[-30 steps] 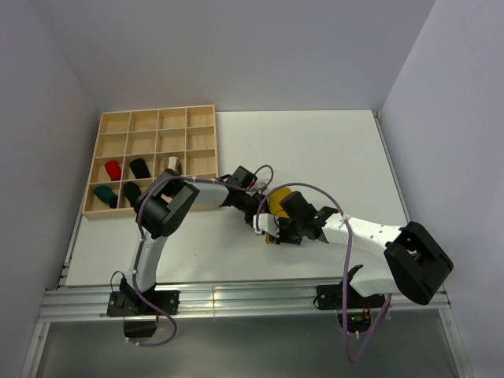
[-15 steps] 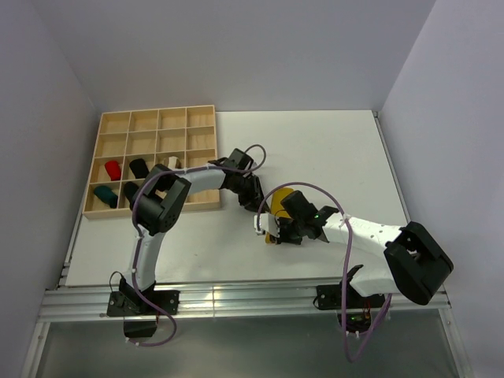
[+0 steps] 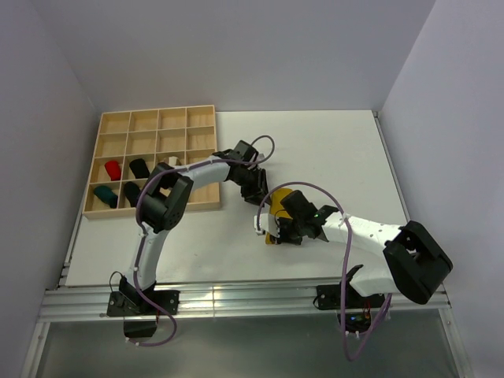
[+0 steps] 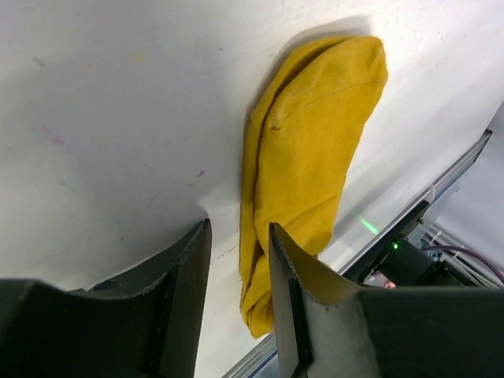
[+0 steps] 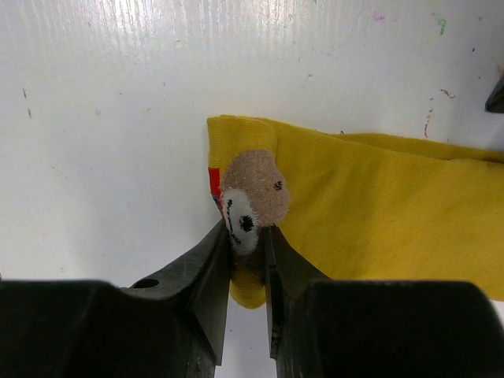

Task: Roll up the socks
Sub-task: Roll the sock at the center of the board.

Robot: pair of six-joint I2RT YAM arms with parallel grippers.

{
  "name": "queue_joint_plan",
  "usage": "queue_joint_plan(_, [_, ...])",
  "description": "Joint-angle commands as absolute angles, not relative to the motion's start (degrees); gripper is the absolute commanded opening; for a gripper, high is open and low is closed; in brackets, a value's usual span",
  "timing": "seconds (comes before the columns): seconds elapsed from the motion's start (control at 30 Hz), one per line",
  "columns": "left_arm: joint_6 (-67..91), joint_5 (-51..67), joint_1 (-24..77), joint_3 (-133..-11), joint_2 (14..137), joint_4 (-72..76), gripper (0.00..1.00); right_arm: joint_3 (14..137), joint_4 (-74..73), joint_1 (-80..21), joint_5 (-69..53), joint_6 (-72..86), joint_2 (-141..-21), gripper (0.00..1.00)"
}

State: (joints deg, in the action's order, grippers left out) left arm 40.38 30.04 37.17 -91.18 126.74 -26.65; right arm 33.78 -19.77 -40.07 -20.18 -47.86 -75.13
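Observation:
A mustard yellow sock (image 4: 311,157) lies flat on the white table, with a brown bear face patch (image 5: 253,189) at one end. My right gripper (image 5: 248,240) is shut on that end, pinching the fabric just under the patch. My left gripper (image 4: 236,240) is open, hanging over the table beside the sock's long edge with nothing between its fingers. From above, the yellow sock (image 3: 277,203) shows between the left gripper (image 3: 258,189) and the right gripper (image 3: 272,228), partly hidden by them.
A wooden compartment tray (image 3: 157,109) stands at the back left. It holds rolled socks: red (image 3: 113,169), black (image 3: 139,167), white (image 3: 172,163), teal (image 3: 104,193) and another black (image 3: 131,191). The table's front edge runs close below the sock.
My left gripper has drawn back from the sock toward the far side and its jaws have parted. The right gripper keeps its hold on the sock's end.

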Motion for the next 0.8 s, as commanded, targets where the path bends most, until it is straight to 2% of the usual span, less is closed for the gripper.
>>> queue_joint_plan(0.0, [37.0, 30.8, 37.9, -92.1, 129.0, -28.0, 0.41, 34.1, -23.4, -39.8, -21.3, -48.1, -76.3, 0.19])
queue_joint_plan(0.27, [38.1, 34.0, 39.5, -89.2, 131.3, -25.8, 0.36, 34.6, -23.6, -39.7, -21.4, -48.0, -76.5, 0.19])
queue_joint_plan(0.37, [38.9, 34.0, 39.6, -88.1, 131.7, -24.8, 0.3, 34.6, -23.5, -39.8, -21.3, -47.8, -76.1, 0.19])
queue_joint_plan(0.47, [39.6, 33.2, 39.6, -87.4, 131.7, -24.6, 0.12, 34.5, -23.4, -39.8, -21.2, -47.6, -76.3, 0.19])
queue_joint_plan(0.6, [41.9, 30.9, 38.6, -84.7, 130.1, -22.5, 0.02, 35.0, -24.8, -38.8, -22.4, -47.6, -76.7, 0.18])
queue_joint_plan(0.77, [42.7, 28.8, 35.9, -82.7, 127.7, -21.0, 0.0, 37.5, -29.5, -35.9, -27.1, -49.7, -78.6, 0.19])
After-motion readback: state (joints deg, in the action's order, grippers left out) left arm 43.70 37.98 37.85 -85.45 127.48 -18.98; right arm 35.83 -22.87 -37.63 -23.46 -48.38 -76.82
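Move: The yellow sock's left edge, where the left fingers will shut, is about 3 cm back and 2 cm right of the left hand, some 2 cm lower; the sock's middle is about 5 cm back and 5 cm right. The right gripper is some 12 cm back and 6 cm right, and the tray's near right corner about 14 cm left and 2 cm back. From the right hand, the sock's middle lies about 7 cm ahead and 1 cm left. Bring the left gripper back about 3 cm and some 2 cm to the right, dipping about 1 cm, from the bare board beside the sock onto its left edge. Shut the half-open fingers there to pinch the cloth, then ease slightly left. Keep the right gripper in place, still clamping the bear-face end against this. ##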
